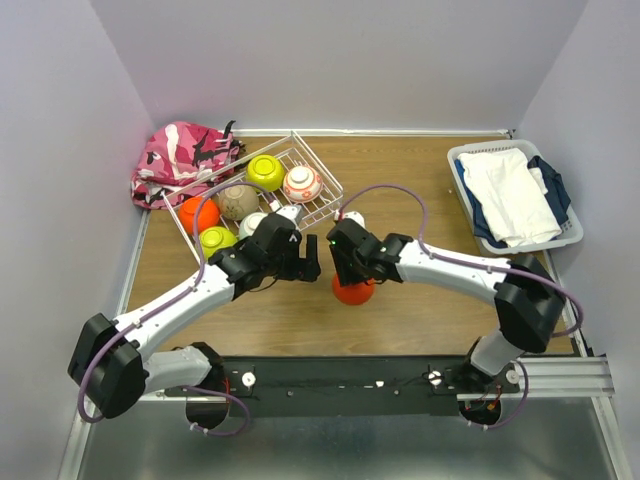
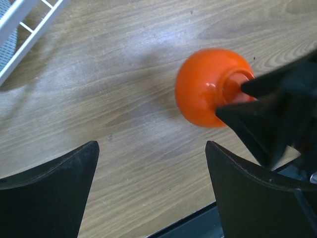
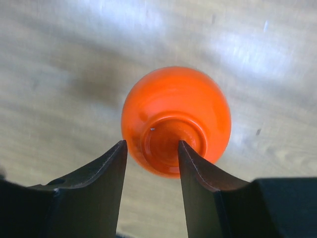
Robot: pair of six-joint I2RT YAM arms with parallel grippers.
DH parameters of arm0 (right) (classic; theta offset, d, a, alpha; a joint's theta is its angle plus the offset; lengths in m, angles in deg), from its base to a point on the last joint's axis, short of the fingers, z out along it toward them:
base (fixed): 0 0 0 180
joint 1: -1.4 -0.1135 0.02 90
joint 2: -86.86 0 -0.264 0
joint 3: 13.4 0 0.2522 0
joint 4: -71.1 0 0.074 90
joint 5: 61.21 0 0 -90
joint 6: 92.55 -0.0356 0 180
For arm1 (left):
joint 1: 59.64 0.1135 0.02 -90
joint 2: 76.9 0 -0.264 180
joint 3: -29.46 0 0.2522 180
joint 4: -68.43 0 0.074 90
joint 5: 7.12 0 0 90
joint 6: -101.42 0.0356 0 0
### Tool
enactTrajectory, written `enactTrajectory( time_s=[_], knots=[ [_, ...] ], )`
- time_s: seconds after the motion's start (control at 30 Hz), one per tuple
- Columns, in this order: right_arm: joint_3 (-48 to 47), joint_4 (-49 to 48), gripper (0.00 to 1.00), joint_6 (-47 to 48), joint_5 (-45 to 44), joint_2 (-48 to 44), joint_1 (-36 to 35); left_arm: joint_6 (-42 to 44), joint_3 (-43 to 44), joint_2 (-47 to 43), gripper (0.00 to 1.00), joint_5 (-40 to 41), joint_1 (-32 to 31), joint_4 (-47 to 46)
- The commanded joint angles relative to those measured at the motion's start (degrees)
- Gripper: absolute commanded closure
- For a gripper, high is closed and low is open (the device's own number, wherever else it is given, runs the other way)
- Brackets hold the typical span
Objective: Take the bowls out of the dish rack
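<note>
An orange bowl (image 1: 353, 291) is held upside down above the wooden table in front of the dish rack (image 1: 318, 172). My right gripper (image 1: 345, 270) holds it. In the right wrist view the orange bowl (image 3: 176, 119) shows its foot ring, and the right gripper (image 3: 151, 144) stands part open, straddling the ring's left side. My left gripper (image 1: 308, 262) is just left of the bowl. It is wide open (image 2: 151, 148) over bare wood, with the orange bowl (image 2: 208, 87) ahead to its right. The rack holds a lime-green bowl (image 1: 265, 172), a white-and-red bowl (image 1: 302, 184), a tan bowl (image 1: 238, 201) and others.
A pink camouflage bag (image 1: 180, 160) lies at the back left beside the rack. A white plastic basket of clothes (image 1: 510, 195) stands at the back right. A rack corner (image 2: 20, 29) shows in the left wrist view. Grey walls close in three sides.
</note>
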Motion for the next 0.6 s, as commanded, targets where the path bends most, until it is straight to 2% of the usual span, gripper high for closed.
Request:
enactTrajectory(
  time_s=[0.0,0.17,0.23,0.57],
  knots=[
    [-4.0,0.11,0.45,5.86,-5.05,7.66,0.63,-1.64,0.28,-3.17,0.03,3.42,-0.01,0.51],
    [-6.91,0.8,0.4,6.22,-6.45,3.89,1.42,-1.99,1.33,-2.91,0.03,3.69,-0.01,1.74],
    [-6.12,2.12,0.35,5.35,-8.99,2.31,2.2,-2.08,2.56,-2.12,0.03,3.6,-0.01,2.18],
    [7.58,-0.94,0.16,-0.63,-10.41,-15.88,10.55,-0.41,16.35,12.62,0.05,4.22,-4.66,5.7]
  ],
)
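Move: The orange bowl lies upside down just under the right fingers, its middle about 2 cm ahead, 1 cm right and 4 cm below, with the fingertips at its foot ring. From that hand the striped bowl in the rack stands some 28 cm ahead and 13 cm left, the pale blue bowl about 19 cm ahead and 26 cm left. From the left hand the orange bowl lies roughly 11 cm right, 2 cm back and 9 cm below. Right hand pushes the orange bowl forward, opens and leaves some 7 cm right, rising; left hand rises 3 cm. ##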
